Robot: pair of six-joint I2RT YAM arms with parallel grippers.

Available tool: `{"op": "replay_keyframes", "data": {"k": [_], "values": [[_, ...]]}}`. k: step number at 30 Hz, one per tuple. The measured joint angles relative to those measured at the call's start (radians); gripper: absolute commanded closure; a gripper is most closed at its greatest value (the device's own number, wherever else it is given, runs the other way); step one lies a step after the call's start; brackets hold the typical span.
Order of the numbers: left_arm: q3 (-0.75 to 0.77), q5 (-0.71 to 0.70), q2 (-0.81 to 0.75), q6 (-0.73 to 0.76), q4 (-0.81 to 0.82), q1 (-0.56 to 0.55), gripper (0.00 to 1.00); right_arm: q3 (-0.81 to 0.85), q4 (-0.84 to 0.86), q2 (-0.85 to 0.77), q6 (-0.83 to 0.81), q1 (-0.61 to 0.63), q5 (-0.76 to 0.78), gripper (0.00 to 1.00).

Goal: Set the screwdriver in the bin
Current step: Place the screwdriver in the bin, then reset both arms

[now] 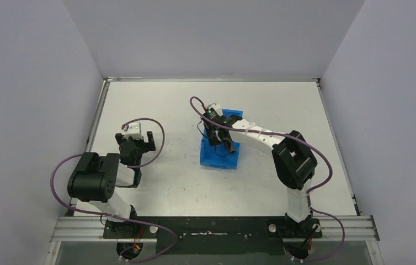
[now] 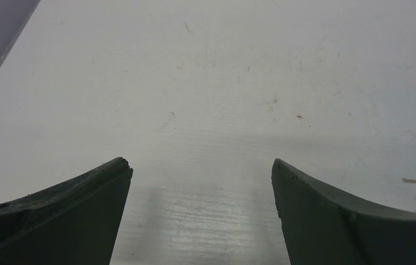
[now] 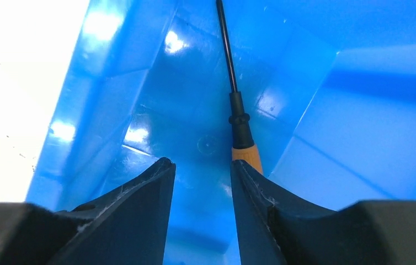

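Observation:
The blue bin (image 1: 210, 157) stands mid-table. My right gripper (image 1: 220, 137) reaches down into it. In the right wrist view the bin's walls (image 3: 355, 116) fill the frame, and the screwdriver (image 3: 240, 124), with an orange handle and a thin black shaft, lies on the bin floor. Its handle end is just beyond my right fingertip, outside the gap. The right gripper (image 3: 200, 165) is open, with nothing between the jaws. In the top view the handle (image 1: 231, 148) shows inside the bin. My left gripper (image 1: 136, 143) is open and empty over bare table (image 2: 201, 165), left of the bin.
White table (image 1: 283, 105) enclosed by grey walls at the back and both sides. Purple cables loop around both arms. The metal mounting rail (image 1: 217, 226) runs along the near edge.

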Motion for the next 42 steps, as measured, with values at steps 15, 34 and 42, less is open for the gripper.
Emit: {"op": "replay_keyframes", "data": {"k": [15, 34, 42], "values": [[0.000, 0.000, 0.000, 0.000, 0.000, 0.000, 0.03, 0.146, -0.036, -0.224, -0.090, 0.000, 0.154, 0.00], [0.000, 0.000, 0.000, 0.000, 0.000, 0.000, 0.03, -0.013, -0.107, -0.358, -0.286, -0.438, 0.039, 0.00], [0.000, 0.000, 0.000, 0.000, 0.000, 0.000, 0.03, -0.106, -0.091, -0.378, -0.341, -0.665, -0.120, 0.00]]}}
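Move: In the bin's middle part, the open right fingers hang just above the screwdriver, already lying free: its middle is about 2 cm ahead, 1 cm to the right and 5 cm below. The bin's centre lies some 2 cm ahead and 3 cm below; its right wall is roughly 7 cm to the right and 2 cm ahead. From the idle left hand, the screwdriver is about 36 cm right, 1 cm back and 5 cm below. Rising out of the bin, the empty right hand climbs about 17 cm, easing slightly forward while its fingers spread from half open to wide open and tip up some 20 degrees. It then sweeps about 26 cm right over the bin's right wall and away from the screwdriver, sinking some 7 cm as the wrist swings clockwise and tips partly back down. ##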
